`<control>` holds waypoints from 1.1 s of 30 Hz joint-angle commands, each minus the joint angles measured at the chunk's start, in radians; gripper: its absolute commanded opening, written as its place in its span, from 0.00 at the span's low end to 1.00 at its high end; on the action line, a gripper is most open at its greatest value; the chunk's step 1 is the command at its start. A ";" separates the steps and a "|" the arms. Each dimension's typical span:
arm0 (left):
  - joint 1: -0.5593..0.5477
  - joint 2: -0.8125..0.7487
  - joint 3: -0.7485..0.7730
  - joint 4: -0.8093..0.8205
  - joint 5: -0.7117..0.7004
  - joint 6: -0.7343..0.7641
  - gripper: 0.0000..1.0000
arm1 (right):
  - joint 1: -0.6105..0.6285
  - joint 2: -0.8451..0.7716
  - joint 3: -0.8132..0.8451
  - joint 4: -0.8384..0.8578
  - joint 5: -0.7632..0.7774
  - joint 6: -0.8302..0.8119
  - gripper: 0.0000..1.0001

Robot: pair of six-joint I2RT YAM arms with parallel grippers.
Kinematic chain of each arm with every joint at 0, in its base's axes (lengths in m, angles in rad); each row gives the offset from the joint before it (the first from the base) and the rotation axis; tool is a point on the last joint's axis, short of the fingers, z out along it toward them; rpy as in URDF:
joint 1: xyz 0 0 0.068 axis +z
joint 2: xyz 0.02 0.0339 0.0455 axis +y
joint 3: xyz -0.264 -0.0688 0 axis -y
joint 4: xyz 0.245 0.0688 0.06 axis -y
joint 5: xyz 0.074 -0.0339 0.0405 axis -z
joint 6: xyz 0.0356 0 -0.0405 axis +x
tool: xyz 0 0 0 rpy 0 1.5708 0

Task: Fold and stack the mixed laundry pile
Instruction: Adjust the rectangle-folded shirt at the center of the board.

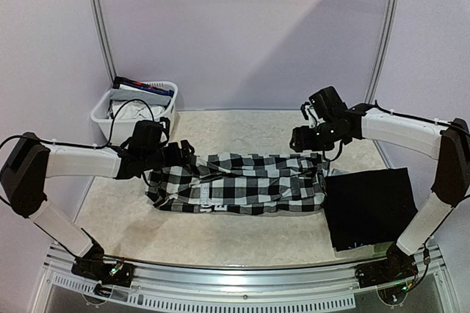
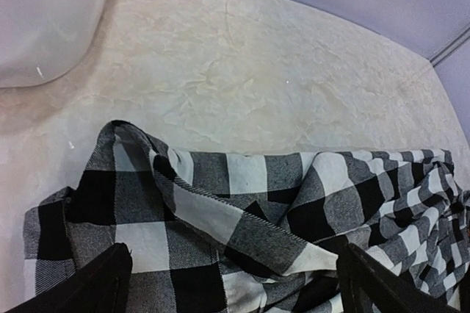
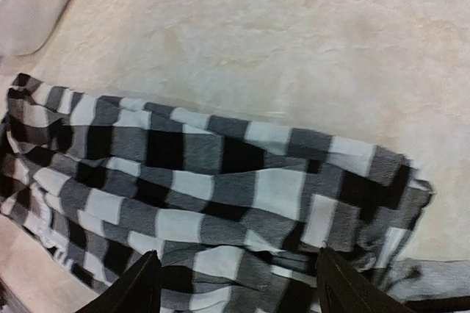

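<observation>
A black-and-white checkered shirt (image 1: 239,183) lies crumpled in a long band across the middle of the table. My left gripper (image 1: 183,153) is over its left end, jaws wide open, with the cloth lying between the fingers in the left wrist view (image 2: 233,254). My right gripper (image 1: 308,148) is over the shirt's right end, also wide open, with the shirt (image 3: 220,181) spread below it (image 3: 236,254). A folded black garment (image 1: 367,206) lies flat at the right front. More garments sit in the white basket (image 1: 103,116).
The white plastic basket stands at the back left corner, holding white and dark clothes; its wall shows in the left wrist view (image 2: 44,19) and the right wrist view (image 3: 29,4). Bare cream tabletop (image 1: 242,133) lies behind the shirt. Booth walls close off the back and sides.
</observation>
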 commanded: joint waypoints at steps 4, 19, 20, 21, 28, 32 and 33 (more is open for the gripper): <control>0.013 0.102 0.020 0.108 0.109 -0.056 0.96 | 0.006 0.056 -0.085 0.320 -0.404 0.050 0.56; 0.033 0.170 0.045 0.172 0.102 -0.175 0.86 | -0.068 0.310 -0.066 0.410 -0.493 0.044 0.32; 0.035 0.174 0.052 0.164 0.102 -0.181 0.85 | -0.069 0.319 -0.067 0.408 -0.490 0.042 0.31; 0.037 0.179 0.057 0.156 0.103 -0.187 0.84 | -0.068 0.325 -0.072 0.410 -0.489 0.040 0.31; 0.037 0.237 0.106 0.116 0.140 -0.215 0.67 | -0.070 0.354 -0.086 0.399 -0.452 0.027 0.30; 0.036 0.248 0.132 0.040 0.134 -0.228 0.66 | -0.071 0.351 -0.093 0.382 -0.425 0.016 0.29; 0.036 0.247 0.143 0.012 0.131 -0.230 0.67 | -0.072 0.350 -0.094 0.380 -0.419 0.014 0.29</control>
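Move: The folded shirt's middle lies about 23 cm to the right hand's left, 4 cm back and 13 below. The shirt's right end is some 7 cm to that hand's right and 4 back, with the black cloth beyond, roughly 21 cm right and 14 back. From the left hand the shirt's middle is about 21 cm right, 4 back and 9 below; the white basket stands some 17 cm ahead and 17 left. Onto the shirt's far strip, in from its right end, the right hand swings left about 7 cm and then sinks, 11 cm in all, rolling its left side up and tipping its fingers steeper while they draw more than half shut; the fingertips come down to the cloth. The left hand stays low over the shirt's left part, easing down, forward and right some 3 cm each as its fingers partly close. ##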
